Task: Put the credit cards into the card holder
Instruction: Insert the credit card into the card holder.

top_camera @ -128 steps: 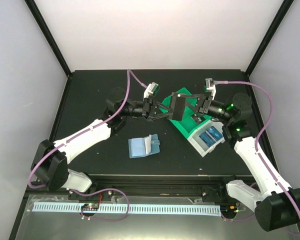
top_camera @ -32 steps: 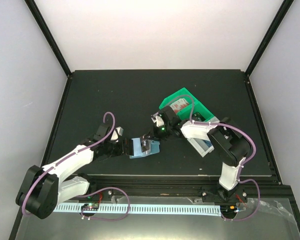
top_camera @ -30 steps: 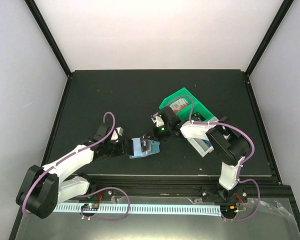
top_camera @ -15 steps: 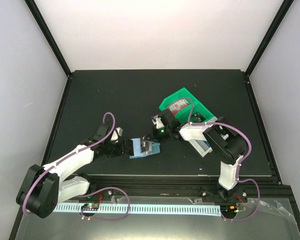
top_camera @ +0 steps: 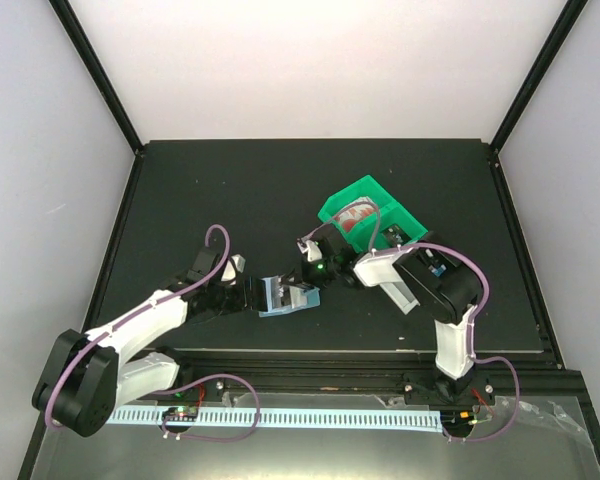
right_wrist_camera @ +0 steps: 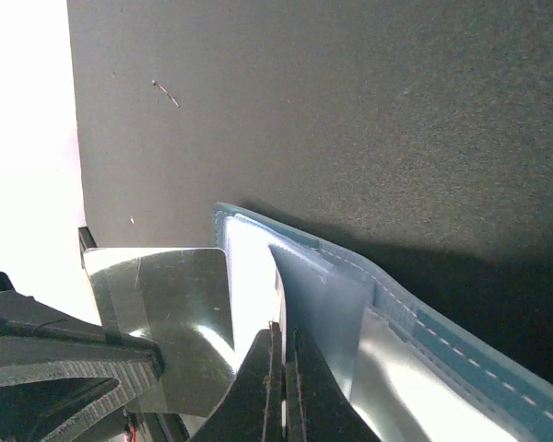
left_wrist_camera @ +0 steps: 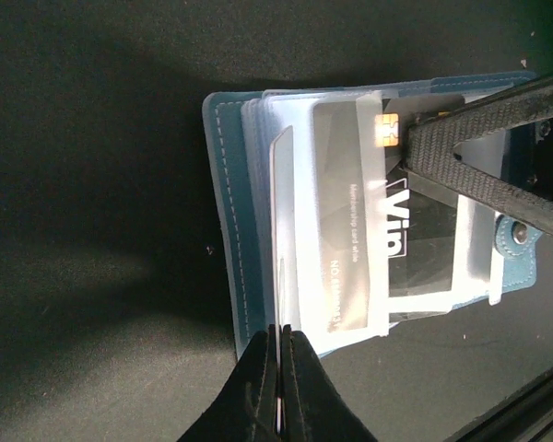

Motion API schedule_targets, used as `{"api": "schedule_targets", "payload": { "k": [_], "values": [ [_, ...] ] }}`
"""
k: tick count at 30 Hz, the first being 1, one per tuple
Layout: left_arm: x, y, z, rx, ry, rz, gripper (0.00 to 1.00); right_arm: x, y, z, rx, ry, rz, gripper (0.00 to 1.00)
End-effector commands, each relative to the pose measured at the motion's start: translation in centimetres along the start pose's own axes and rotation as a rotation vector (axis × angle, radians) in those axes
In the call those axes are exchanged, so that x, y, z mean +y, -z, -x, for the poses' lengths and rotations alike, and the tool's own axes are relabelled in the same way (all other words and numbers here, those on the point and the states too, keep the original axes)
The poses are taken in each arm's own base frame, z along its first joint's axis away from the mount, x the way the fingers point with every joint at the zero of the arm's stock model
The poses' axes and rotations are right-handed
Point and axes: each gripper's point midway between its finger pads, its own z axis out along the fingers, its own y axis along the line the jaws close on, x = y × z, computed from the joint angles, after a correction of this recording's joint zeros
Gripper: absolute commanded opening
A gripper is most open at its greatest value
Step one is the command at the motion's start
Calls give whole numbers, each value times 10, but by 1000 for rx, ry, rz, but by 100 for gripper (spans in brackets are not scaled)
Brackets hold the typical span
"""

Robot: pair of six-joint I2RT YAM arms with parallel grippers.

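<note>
The teal card holder (top_camera: 280, 298) lies open near the table's front middle, its clear sleeves fanned up. My left gripper (top_camera: 255, 297) is shut on the edge of one clear sleeve (left_wrist_camera: 281, 276), beside the holder's teal cover (left_wrist_camera: 223, 184). My right gripper (top_camera: 302, 283) reaches in from the right and is shut on a dark credit card (left_wrist_camera: 415, 258) with a gold chip, which lies partly inside a sleeve. Its fingers (left_wrist_camera: 424, 152) show over the card. In the right wrist view the jaws (right_wrist_camera: 282, 331) are closed at the sleeves of the holder (right_wrist_camera: 461, 350).
A green bin (top_camera: 365, 205) stands behind the right arm. A white bin (top_camera: 408, 297) lies next to it, mostly hidden by the arm, with a bit of blue showing inside. The table's front edge runs close below the holder.
Several seconds ago both grippers were up over the green bin with a card between them. Now both are low at the holder. In the last second the right gripper crept left over it.
</note>
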Motion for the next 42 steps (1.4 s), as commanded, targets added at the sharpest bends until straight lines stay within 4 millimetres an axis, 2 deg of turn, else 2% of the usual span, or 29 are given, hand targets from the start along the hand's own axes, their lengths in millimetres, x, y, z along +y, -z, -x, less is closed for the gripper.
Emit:
{"api": "schedule_targets", "payload": {
  "k": [1,5,9,16,20,26,31,37,42],
  "values": [
    [6,5,-4,3,19,28,2,-20,-13,-13,12,-31,-28,1],
    [-3,19,7,-51,8,21,2,-20,-12,-17,-2,-40,-8,5],
    [-6,35,19,-114,-9,47,2,-12,-4,-13,-38,-19,0,19],
    [2,26,12,-72,-14,77,1,5,11,-7,-59,26,-33,42],
    [0,21,11,-58,-20,57,2,6,12,-12,-39,22,-95,53],
    [3,13,5,-26,-16,44,2,4,9,-16,-12,61,-234,56],
    [4,8,-1,-5,-9,33,1,2,0,-24,15,38,-273,56],
    [5,5,-6,8,-1,16,2,26,-18,-29,44,68,-233,56],
    [4,7,-5,-6,5,10,2,19,-8,-23,6,89,-309,56]
  ]
}}
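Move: The right gripper pinches the protruding end of the VIP card; the clear sleeve it is going into lies about 3 cm left, 2 cm back and 2 cm below. The left gripper's dark card stands some 7 cm left and 1 cm back of the right hand, roughly 1 cm lower; the snap clasp is about 5 cm right, 4 cm back and 3 cm below. From the left hand the sleeve lies some 5 cm right, 1 cm ahead, 2 cm below. Ease the right gripper slightly down and back, let go of the VIP card by opening the fingers about halfway, then bring the hand left and back along the holder to over the card, about 4 cm in all and a centimetre higher, rolling its left side down some 10 degrees. Keep the left gripper shut on its dark card, lifting it about 2.5 cm up and slightly left, then lowering it again. ##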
